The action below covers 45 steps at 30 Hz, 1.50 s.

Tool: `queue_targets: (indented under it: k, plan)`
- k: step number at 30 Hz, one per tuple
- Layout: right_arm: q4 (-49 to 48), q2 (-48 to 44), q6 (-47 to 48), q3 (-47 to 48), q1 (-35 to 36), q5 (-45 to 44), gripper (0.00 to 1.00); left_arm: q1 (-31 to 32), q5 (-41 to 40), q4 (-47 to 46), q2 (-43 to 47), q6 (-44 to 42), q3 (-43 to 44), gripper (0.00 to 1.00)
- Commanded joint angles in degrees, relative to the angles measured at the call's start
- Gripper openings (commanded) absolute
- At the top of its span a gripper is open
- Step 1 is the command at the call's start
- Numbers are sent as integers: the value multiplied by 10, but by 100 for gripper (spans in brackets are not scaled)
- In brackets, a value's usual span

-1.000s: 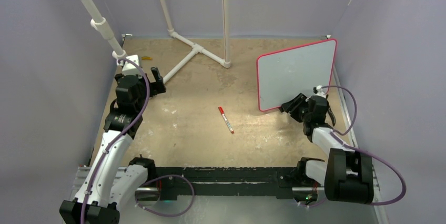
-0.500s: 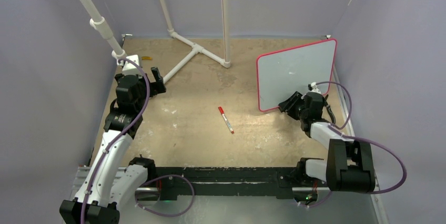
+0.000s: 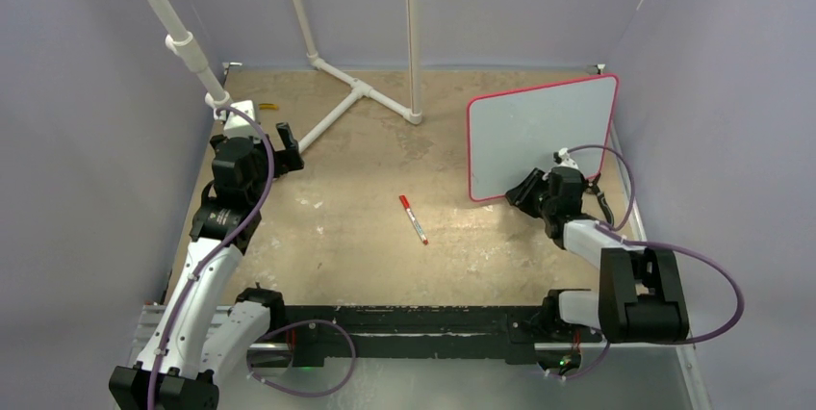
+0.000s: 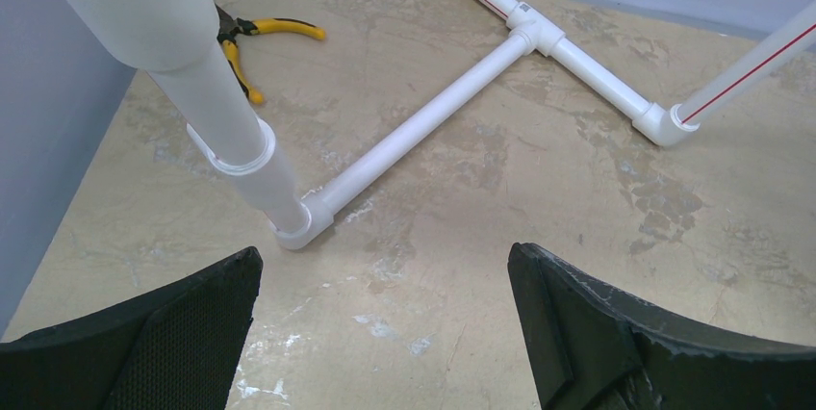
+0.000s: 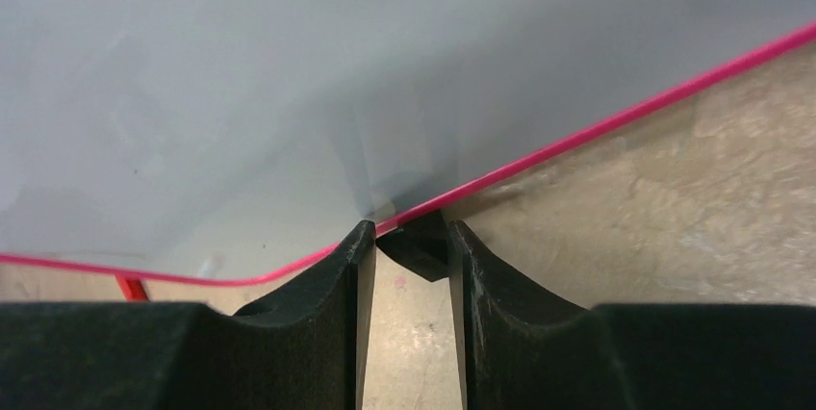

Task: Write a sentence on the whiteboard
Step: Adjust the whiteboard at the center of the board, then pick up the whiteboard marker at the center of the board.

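Observation:
The whiteboard, white with a thin red-pink frame, stands tilted at the right back of the table. Its face is blank, and no sentence shows on it. My right gripper is low at the board's bottom left corner. In the right wrist view the gripper has its narrow jaws closed on the board's small black foot, which fills the gap at the tips. A red-capped white marker lies alone mid-table. My left gripper hangs wide open over bare table, holding nothing.
A white PVC pipe stand spreads across the back of the table, with one leg right ahead of the left gripper. Yellow-handled pliers lie by the left wall. Purple walls close in on three sides.
The right gripper has moved in on the board's lower left corner and narrowed its jaws round the foot. The board has shifted slightly. The left arm has stayed still.

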<state>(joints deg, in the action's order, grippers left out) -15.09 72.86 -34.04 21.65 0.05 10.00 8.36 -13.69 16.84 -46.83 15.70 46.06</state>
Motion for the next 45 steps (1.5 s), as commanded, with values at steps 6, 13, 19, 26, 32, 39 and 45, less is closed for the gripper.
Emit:
queue_targets:
  k: [6, 13, 19, 26, 32, 39, 45]
  plan:
    - [-27, -1, -33, 19, 73, -26, 37, -1, -3, -17, 0, 6, 3, 99]
    - [-30, 21, -49, 35, 123, -82, 39, -1, -3, -17, 0, 6, 3, 99]
    - [-19, 38, -60, 56, 176, -157, 37, -1, -4, -17, 0, 7, 3, 99]
    - [-9, 55, -81, 66, 216, -234, 32, -1, -3, -17, -1, 7, 3, 99]
    - [-1, 54, -92, 71, 237, -253, 35, -1, -2, -16, -1, 7, 3, 99]
    - [51, -15, -96, 58, 250, -262, 56, -1, 24, -15, 0, -7, -1, 99]
    - [89, -98, -82, 40, 282, -217, 66, 3, 130, -47, 0, -30, -19, 94]
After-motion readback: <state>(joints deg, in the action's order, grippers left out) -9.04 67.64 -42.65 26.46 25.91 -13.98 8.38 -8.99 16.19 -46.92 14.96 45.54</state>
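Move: The black foot under the whiteboard's near edge sits at my right fingertips, about 1 cm ahead, level sideways and 1 cm lower. From that hand, the whiteboard's middle is roughly 10 cm ahead, 6 cm to the right and 6 cm up. The red marker lies some 23 cm left, 4 cm back and 3 cm down. From my left hand, the foot is about 53 cm right, 1 cm ahead and 22 cm lower. With my right fingers still around the whiteboard's foot, I push it some 6 cm to the left, low over the table, to swing the board round, and my wrist rolls slightly, its left side dipping. Then I open my fingers, come free of the foot and lift about 4 cm, drifting a little farther left. ##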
